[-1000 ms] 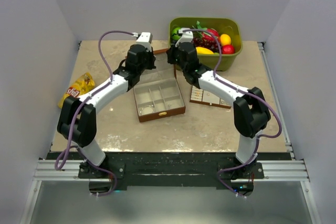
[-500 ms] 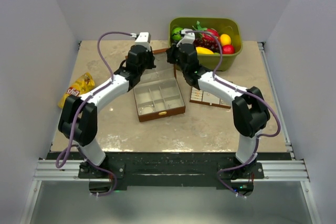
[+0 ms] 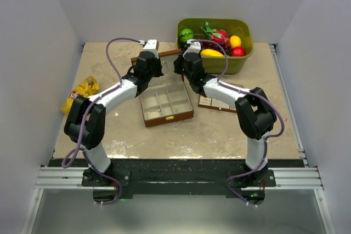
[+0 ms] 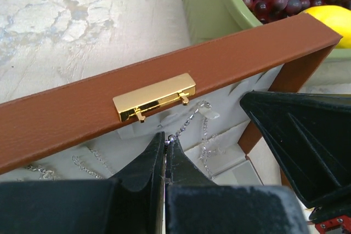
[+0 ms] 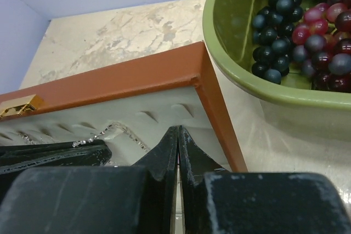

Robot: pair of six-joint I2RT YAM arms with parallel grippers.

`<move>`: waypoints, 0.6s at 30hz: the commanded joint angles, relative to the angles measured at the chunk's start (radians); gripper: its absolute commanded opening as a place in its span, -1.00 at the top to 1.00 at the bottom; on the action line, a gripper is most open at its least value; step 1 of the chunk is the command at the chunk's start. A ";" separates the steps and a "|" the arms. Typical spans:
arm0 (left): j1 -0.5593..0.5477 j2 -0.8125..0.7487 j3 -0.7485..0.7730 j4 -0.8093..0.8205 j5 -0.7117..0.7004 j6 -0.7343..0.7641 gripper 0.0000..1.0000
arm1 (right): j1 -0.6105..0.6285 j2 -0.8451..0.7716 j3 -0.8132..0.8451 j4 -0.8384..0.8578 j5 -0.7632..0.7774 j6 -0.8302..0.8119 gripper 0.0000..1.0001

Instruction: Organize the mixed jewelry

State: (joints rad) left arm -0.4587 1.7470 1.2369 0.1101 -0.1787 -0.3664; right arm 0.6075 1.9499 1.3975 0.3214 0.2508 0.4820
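A fine silvery chain [image 4: 193, 118] hangs on the cream lining of the open lid [image 4: 82, 110] of the brown jewelry box [image 3: 166, 102]. My left gripper [image 4: 165, 137] is shut on the chain's lower end, just under the lid's gold clasp [image 4: 154, 97]. My right gripper [image 5: 178, 130] is shut with its tips against the lining near the lid's right corner, and nothing shows between them. The chain also shows in the right wrist view [image 5: 118, 131]. In the top view both grippers, left [image 3: 158, 69] and right [image 3: 184, 69], meet at the lid. The flat cream tray [image 3: 219, 105] lies right of the box, partly under the right arm.
A green bin [image 3: 241, 61] of plastic fruit stands just behind and right of the lid, with grapes [image 5: 296, 31] close to the right gripper. A yellow snack bag [image 3: 81, 91] lies at the left edge. More chains [image 4: 33, 171] hang further left on the lining.
Both wrists have come down a little, at the lid. The right arm's elbow has swung inward. The box and tray have not moved.
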 commanded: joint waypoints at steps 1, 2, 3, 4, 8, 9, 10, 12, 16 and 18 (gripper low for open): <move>0.006 0.003 -0.013 0.031 0.013 -0.026 1.00 | -0.006 -0.035 -0.026 0.062 0.008 0.026 0.78; 0.006 0.003 -0.017 0.031 0.022 -0.029 0.99 | -0.006 -0.045 -0.040 0.070 0.004 0.030 0.75; 0.005 0.002 -0.022 0.034 0.040 -0.032 0.94 | -0.006 -0.066 -0.055 0.085 0.002 0.032 0.71; 0.005 -0.006 -0.034 0.040 0.053 -0.034 0.82 | -0.005 -0.078 -0.087 0.091 -0.001 0.041 0.62; -0.006 -0.035 -0.066 0.049 0.128 -0.031 0.55 | -0.005 -0.131 -0.159 0.085 -0.021 0.052 0.54; -0.011 -0.043 -0.082 0.049 0.137 -0.023 0.39 | -0.006 -0.156 -0.188 0.082 -0.021 0.049 0.53; -0.015 -0.062 -0.091 0.051 0.145 -0.020 0.28 | -0.006 -0.167 -0.205 0.081 -0.022 0.047 0.52; -0.020 -0.098 -0.125 0.048 0.162 -0.020 0.03 | -0.005 -0.199 -0.244 0.065 -0.028 0.049 0.49; -0.023 -0.178 -0.188 0.053 0.156 -0.028 -0.28 | -0.006 -0.236 -0.278 0.013 -0.047 0.047 0.43; -0.023 -0.223 -0.205 0.040 0.151 -0.022 -0.34 | -0.006 -0.246 -0.299 -0.030 -0.056 0.049 0.39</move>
State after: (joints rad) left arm -0.4801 1.6451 1.0561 0.1101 -0.0319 -0.3843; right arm 0.6075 1.7565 1.1305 0.3450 0.2127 0.5179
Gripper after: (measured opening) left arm 0.640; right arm 0.291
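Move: Both hands hold the necklace at the lid hook: the hook is about 3 cm ahead of the left hand, 3 cm right and 1 cm up; from the right hand, 3 cm ahead, 4 cm left and 1 cm up. The gold clasp sits some 5 cm ahead of the left hand, 1 cm left and 2 cm up. The fruit basket's middle is roughly 12 cm ahead, 15 cm right and 8 cm below the right hand. Both hands open, releasing the necklace, and draw back about 5 cm from the lid, the left sinking. ##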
